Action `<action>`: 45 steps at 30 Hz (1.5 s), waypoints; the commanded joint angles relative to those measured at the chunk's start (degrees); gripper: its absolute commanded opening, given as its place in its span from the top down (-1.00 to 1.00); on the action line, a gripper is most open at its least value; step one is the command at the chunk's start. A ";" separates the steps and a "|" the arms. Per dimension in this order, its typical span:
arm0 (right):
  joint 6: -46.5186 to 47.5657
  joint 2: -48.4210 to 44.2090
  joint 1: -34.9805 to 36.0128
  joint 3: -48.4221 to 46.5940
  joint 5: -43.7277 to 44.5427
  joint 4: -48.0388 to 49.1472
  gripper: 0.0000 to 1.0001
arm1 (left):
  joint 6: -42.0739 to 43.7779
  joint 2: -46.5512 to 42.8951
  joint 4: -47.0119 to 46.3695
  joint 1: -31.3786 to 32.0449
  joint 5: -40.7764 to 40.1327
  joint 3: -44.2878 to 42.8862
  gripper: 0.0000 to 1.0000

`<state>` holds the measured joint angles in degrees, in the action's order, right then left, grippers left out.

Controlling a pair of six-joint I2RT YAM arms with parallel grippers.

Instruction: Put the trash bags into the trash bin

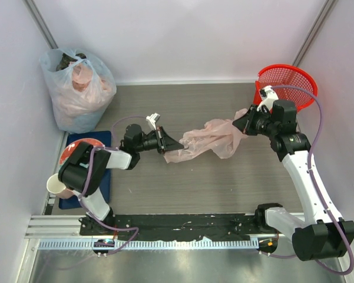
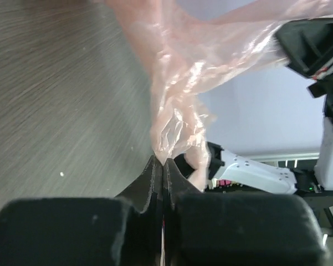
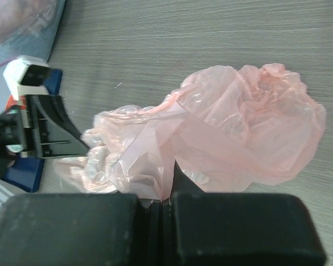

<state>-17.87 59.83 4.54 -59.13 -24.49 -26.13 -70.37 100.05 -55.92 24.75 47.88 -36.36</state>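
Note:
The pale-pink trash bag (image 1: pixel 209 140) hangs stretched between my two grippers above the middle of the table. My left gripper (image 1: pixel 178 144) is shut on its left end; in the left wrist view the bag (image 2: pixel 183 83) rises from the closed tips (image 2: pixel 162 162). My right gripper (image 1: pixel 238 122) is shut on its right end; in the right wrist view the bag (image 3: pixel 221 127) bunches just past the closed jaws (image 3: pixel 165 194). The red mesh trash bin (image 1: pixel 291 82) stands upright at the back right corner, right behind my right wrist.
A big bluish-clear bag with pink lumps (image 1: pixel 78 88) stands at the back left. A patterned plate (image 1: pixel 76 150) on a blue mat (image 1: pixel 106 141) and a cup (image 1: pixel 58 186) sit at the left edge. White walls enclose the table.

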 commanded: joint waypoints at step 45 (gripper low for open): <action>29.22 8.98 16.82 -9.46 -0.62 -10.08 0.99 | 79.79 -30.87 84.33 8.47 -30.75 -27.94 1.00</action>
<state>12.71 77.62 21.06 -53.80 -17.45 -32.12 13.37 76.27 22.74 33.45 13.91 -52.88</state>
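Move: The pink trash bag is already pinched by both hands, crumpled between them: its middle is about 9 cm right, 3 cm ahead and 2 cm above the left hand, and about 10 cm left, 5 cm back and 9 cm below the right. From the right hand the red bin stands some 13 cm right, 10 cm farther out and 14 cm lower; the full blue bag is some 38 cm left and 14 cm ahead of the left hand, about level. The pink bag stays pinched in both hands and is flapped: first a short lift, the left hand rising over 20 cm and dipping while the right barely lifts, then both swing forward and high together, then back and fast down. Both tip up on the rise and back down; the left also shifts about 8 cm left, widening the gap. ##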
